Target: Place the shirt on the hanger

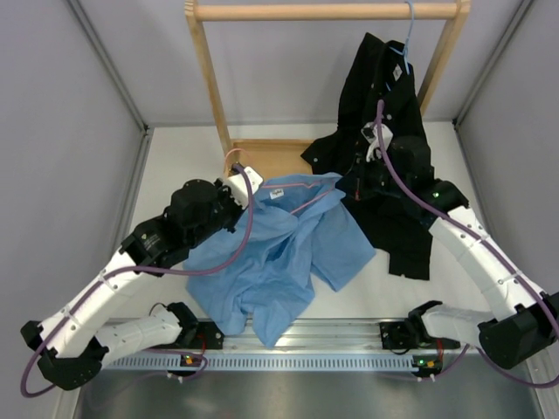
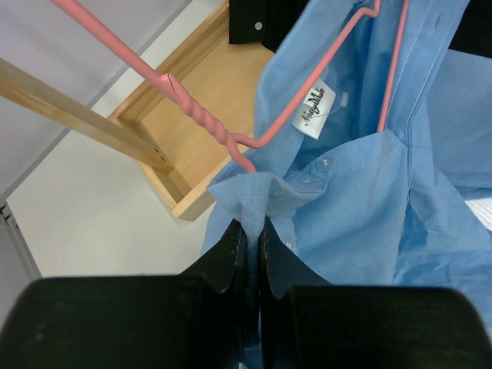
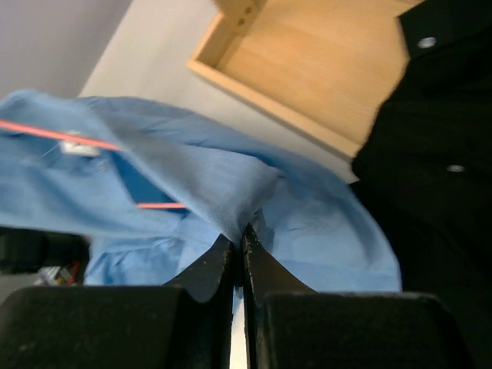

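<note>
The light blue shirt [image 1: 279, 262] lies crumpled mid-table, its collar end lifted between both arms. The pink hanger [image 1: 301, 185] runs inside the collar, and its hook points toward the wooden base. In the left wrist view the hanger's twisted neck [image 2: 200, 115] and two wires pass the white neck label [image 2: 314, 104]. My left gripper [image 2: 254, 231] is shut on a fold of the shirt [image 2: 361, 231] at the collar's left side. My right gripper [image 3: 238, 238] is shut on a pinch of the shirt [image 3: 192, 184] at its right side, with a stretch of the hanger [image 3: 54, 132] showing beyond.
A wooden rack [image 1: 323, 10] stands at the back, its base tray [image 1: 275, 157] just behind the collar. A black shirt [image 1: 393, 131] hangs from a pale blue hanger [image 1: 409, 35] and drapes onto the table beside my right gripper. Grey walls close both sides.
</note>
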{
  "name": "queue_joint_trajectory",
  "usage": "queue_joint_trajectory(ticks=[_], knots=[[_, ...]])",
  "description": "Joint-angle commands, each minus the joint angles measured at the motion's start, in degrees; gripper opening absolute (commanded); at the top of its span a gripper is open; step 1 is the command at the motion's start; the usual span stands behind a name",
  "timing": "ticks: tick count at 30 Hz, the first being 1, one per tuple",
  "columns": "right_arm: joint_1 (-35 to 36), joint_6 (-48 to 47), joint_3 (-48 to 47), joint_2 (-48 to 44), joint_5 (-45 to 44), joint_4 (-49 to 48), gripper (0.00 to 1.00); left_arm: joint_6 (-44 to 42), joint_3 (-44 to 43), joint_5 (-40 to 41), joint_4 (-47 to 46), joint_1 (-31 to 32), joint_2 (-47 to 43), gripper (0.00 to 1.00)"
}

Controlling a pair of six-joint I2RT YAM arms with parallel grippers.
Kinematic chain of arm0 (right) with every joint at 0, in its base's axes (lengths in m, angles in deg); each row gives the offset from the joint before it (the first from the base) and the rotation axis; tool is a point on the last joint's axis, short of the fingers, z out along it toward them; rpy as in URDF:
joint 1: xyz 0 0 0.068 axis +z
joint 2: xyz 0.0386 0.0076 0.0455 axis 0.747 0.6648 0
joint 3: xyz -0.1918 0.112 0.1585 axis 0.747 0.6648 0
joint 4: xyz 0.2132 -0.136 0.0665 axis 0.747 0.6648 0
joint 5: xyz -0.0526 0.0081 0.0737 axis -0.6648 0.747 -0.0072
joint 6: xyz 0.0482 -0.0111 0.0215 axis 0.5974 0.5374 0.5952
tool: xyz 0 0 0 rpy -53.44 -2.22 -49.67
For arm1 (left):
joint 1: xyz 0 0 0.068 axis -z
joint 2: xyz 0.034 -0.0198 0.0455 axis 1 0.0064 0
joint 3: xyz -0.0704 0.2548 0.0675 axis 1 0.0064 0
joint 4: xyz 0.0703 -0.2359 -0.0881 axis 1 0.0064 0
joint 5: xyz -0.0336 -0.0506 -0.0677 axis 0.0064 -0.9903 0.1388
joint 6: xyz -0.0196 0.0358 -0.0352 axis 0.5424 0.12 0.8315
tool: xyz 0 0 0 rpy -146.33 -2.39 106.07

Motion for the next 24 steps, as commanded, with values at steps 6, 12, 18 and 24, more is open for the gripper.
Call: queue_joint_trajectory(ticks=[6,12,18,24], knots=[[1.8,7.8,-2.0,-4.7,12.6,-9.1,0.0,1.2,-2.4,-0.5,0.6,-0.2,1.5,0.0],[4.8,15.4,0.8,-5.0,13.3,-14.7,0.0,6.2,-3.3,-5.7,-4.5,-0.3,-0.7,0.0],[12.8,23.0,4.6,-3.3,11.7,-25.5,0.0,16.1,-1.4,-1.3,-16.5,-0.3,-1.5,0.0],[17.4,28.1,8.2,-2.9,14.3,-36.2,0.0,14.7,-2.3,-2.6,-22.1,-0.3,0.1,0.0]])
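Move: The left fingers pinch blue shirt cloth right at the hanger's neck, which is about 3 cm ahead of them and 2 cm up. From the right hand, which holds the shirt's other edge, that neck is some 18 cm left and 2 cm back, about 3 cm higher. From the right hand, the white collar label lies about 14 cm left and 3 cm back, level in height; the hanger's free end, under cloth, is about 4 cm left and 1 cm back. Keeping its pinch on the shirt edge, the right hand sweeps about 11 cm left and 9 cm back, rising some 5 cm, and draws the cloth along the hanger's free arm towards the neck and the left hand, while its wrist turns roughly 30 degrees, left side up and swinging counter-clockwise. The left hand keeps hold of cloth and hanger at the neck, dips about a centimetre, then lifts to some 5 cm above its start while drifting a little left and rolling about 20 degrees, left side down. ##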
